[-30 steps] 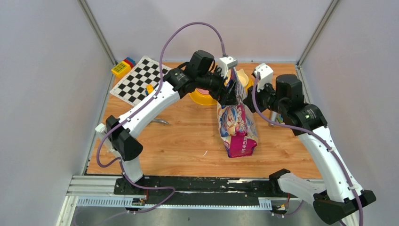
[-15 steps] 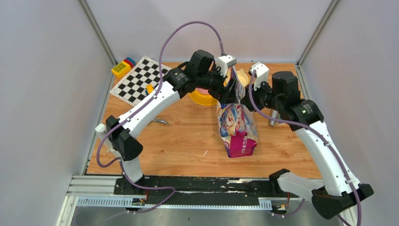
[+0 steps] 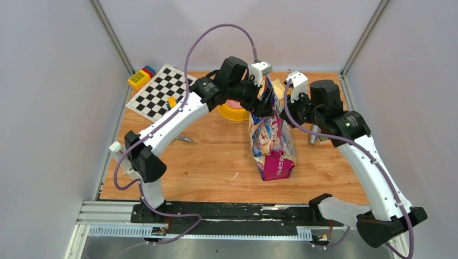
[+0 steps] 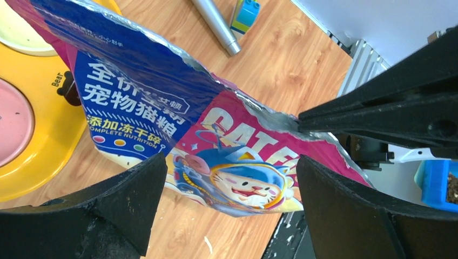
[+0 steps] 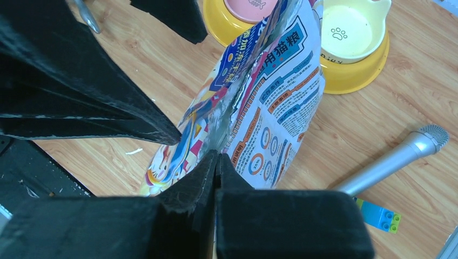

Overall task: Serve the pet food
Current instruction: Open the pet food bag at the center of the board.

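A glossy blue-and-pink bag (image 3: 273, 137) printed with a cartoon cat stands upright mid-table; the pet food is hidden inside it. My right gripper (image 5: 217, 161) is shut on the bag's (image 5: 281, 91) silvery top edge, and in the top view it (image 3: 285, 105) sits at the bag's upper right. My left gripper (image 4: 229, 181) is open, with its fingers (image 4: 127, 202) wide apart in front of the bag's (image 4: 162, 91) printed face without touching it. The yellow double-bowl feeder (image 3: 231, 113) stands just behind the bag, and its pink and cream bowls look empty.
A silver microphone-like rod (image 5: 397, 159) and a small blue-green toy brick (image 5: 381, 216) lie right of the bag. A checkerboard (image 3: 159, 91) and coloured blocks (image 3: 141, 75) are at the back left. A small metal item (image 3: 184, 139) lies left of the bag.
My right gripper has closed on the bag's top edge. The left gripper stays open beside the bag, hardly moved.
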{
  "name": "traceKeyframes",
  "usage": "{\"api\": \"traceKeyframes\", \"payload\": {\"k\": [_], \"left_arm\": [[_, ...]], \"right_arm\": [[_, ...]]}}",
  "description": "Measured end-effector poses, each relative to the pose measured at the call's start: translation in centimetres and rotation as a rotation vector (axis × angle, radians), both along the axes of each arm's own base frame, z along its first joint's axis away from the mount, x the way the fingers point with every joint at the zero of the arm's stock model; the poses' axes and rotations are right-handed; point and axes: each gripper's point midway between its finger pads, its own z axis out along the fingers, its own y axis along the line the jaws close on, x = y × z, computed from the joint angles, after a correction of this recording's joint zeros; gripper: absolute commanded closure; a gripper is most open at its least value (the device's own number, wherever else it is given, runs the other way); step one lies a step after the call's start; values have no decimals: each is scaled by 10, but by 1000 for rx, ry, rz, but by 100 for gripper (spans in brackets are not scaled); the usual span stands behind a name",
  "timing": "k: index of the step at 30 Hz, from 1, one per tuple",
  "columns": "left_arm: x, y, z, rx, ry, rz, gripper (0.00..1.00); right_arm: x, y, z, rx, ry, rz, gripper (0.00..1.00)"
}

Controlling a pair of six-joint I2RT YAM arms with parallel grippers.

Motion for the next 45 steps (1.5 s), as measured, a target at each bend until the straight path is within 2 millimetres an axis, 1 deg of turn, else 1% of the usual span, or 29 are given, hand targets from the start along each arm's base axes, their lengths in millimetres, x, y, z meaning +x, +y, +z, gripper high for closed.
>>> {"api": "traceKeyframes", "payload": {"k": [10, 20, 29, 31, 35, 36, 37, 38, 41, 44, 45], "left_arm": [[8, -16, -4, -18, 47, -1, 1], [13, -19, -7, -16, 59, 13, 1], [13, -20, 1, -30, 56, 14, 2], [12, -20, 1, -34, 56, 10, 4], [10, -22, 2, -41, 63, 2, 15], [10, -22, 2, -44, 65, 0, 21], [9, -23, 2, -46, 70, -1, 24], [9, -23, 1, -46, 76, -2, 30], [7, -24, -1, -51, 89, -10, 39], [5, -25, 0, -56, 93, -18, 47], [5, -25, 0, -57, 94, -21, 52]], "right_arm": [[-3, 7, 1, 29, 14, 30, 100], [-4, 8, 1, 40, 17, 38, 100], [-5, 12, 3, 58, 7, 54, 100], [-4, 12, 2, 58, 7, 54, 100], [-4, 12, 2, 58, 7, 52, 100], [-4, 12, 2, 58, 7, 49, 100], [-4, 11, 2, 58, 7, 46, 100], [-3, 11, 2, 57, 7, 43, 100], [-3, 10, 2, 59, 10, 36, 100], [-2, 9, 1, 60, 12, 27, 100], [-2, 8, 0, 60, 12, 24, 100]]}}
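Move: The pet food bag's top edge, where the right fingers already pinch it, lies about 4 cm right of the left hand, 2 cm back and 1 cm below. From the left hand, some 28 cm lower, the pink bowl stands roughly 14 cm ahead and 9 cm left, the cream bowl 18 cm ahead and 9 cm right. For the right hand, that edge is right in its fingers. Left hand shifts about 2.5 cm right to the bag's edge, half-closing its fingers; right keeps its pinch. ##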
